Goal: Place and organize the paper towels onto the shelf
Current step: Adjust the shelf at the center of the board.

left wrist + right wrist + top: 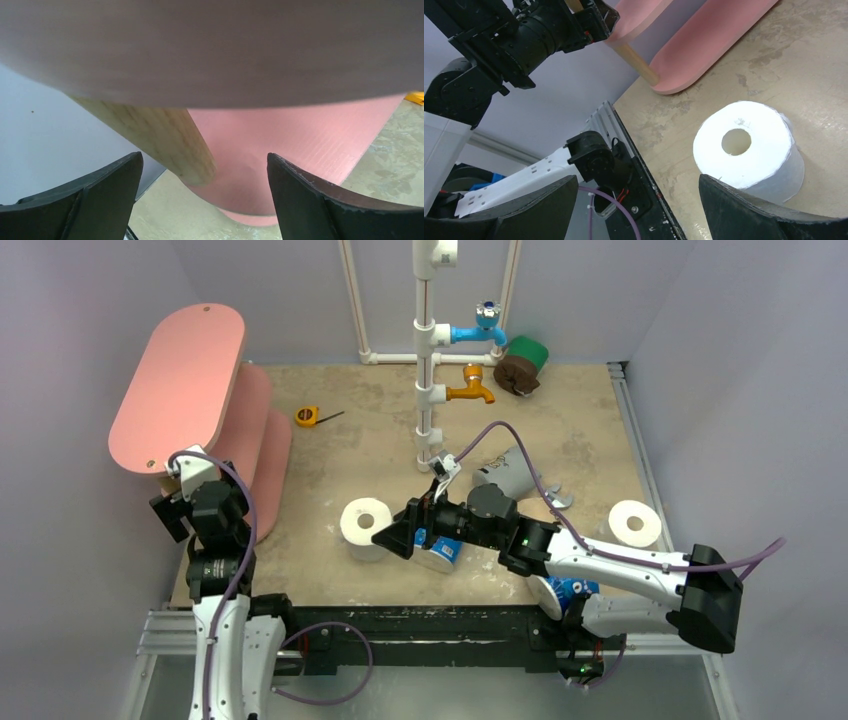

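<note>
The pink shelf point(180, 380) stands at the table's left edge. My left gripper point(205, 200) is open at its near end, facing a wooden post point(165, 137) and a lower pink board point(300, 140), with nothing between its fingers. A bare white paper towel roll point(365, 527) stands upright mid-table. My right gripper point(393, 537) is open right beside it; in the right wrist view the roll point(749, 150) sits just past the right finger point(764, 215), not between the jaws. A blue printed roll point(440, 552) lies under the right arm.
Another white roll point(635, 523) stands at the right and a grey roll point(510, 475) lies near the pipe frame point(428, 360). Green and brown rolls point(522, 365) sit at the back. A blue roll point(570, 592) lies by the right arm's base. A yellow tape measure point(308, 416) lies near the shelf.
</note>
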### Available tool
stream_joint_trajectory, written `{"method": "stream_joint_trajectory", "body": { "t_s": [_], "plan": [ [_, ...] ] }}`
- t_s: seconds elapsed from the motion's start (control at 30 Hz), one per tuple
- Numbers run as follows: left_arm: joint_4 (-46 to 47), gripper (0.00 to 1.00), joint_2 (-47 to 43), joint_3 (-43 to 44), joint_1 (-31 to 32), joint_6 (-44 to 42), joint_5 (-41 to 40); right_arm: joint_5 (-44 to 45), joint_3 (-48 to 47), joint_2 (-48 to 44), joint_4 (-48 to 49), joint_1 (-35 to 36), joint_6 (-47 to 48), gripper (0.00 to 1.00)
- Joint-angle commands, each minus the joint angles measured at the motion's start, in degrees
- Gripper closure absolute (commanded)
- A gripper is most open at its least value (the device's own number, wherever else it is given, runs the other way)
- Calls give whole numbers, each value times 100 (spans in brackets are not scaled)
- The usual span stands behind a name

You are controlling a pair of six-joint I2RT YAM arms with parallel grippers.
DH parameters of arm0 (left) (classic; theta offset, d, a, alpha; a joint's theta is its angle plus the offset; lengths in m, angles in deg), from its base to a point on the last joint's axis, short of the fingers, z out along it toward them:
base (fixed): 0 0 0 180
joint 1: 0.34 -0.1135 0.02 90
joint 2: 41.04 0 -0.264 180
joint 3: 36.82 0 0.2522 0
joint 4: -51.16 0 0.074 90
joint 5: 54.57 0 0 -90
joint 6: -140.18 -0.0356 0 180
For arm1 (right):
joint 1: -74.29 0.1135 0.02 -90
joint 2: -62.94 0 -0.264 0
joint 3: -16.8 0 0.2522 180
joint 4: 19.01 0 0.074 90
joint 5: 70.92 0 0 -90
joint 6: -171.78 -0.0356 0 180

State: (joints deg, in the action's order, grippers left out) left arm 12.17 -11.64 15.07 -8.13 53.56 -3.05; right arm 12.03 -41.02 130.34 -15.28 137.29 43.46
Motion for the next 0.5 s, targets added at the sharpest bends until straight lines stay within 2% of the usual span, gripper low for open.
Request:
{"method": "stream_joint_trajectory", "body": {
  "t_s": [0.0,0.3,0.47],
  "plan": [
    [788,9,2,-242,-62,40,-176,48,33,-171,163,19,137,7],
    [888,27,189,-249,-62,223,173,53,-22,9,158,14,142,7],
    [719,49,175,-183,-61,363,561,37,-84,89,130,10,140,7]
  ]
}}
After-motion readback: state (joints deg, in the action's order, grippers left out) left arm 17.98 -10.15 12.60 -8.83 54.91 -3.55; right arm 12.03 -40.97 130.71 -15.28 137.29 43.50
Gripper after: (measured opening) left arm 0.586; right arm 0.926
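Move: The near upper post of the pink shelf stands about 4 cm ahead of the left hand and 4 cm to its left, roughly level with the fingers. The top board's middle is some 20 cm ahead, straight on, and 5 cm above; the middle board's middle lies about as far ahead and 9 cm below. From the idle right hand, that post is roughly 10 cm ahead and 41 cm to the left, about level. The left hand's fingers begin closing around the shelf's near upper post, narrowing from nearly wide open to a bit over half; whether the pads already touch it can't be seen. Meanwhile the hand eases about 1 cm forward, beneath the near end of the top board, after a slight early dip, its wrist almost unturned. ##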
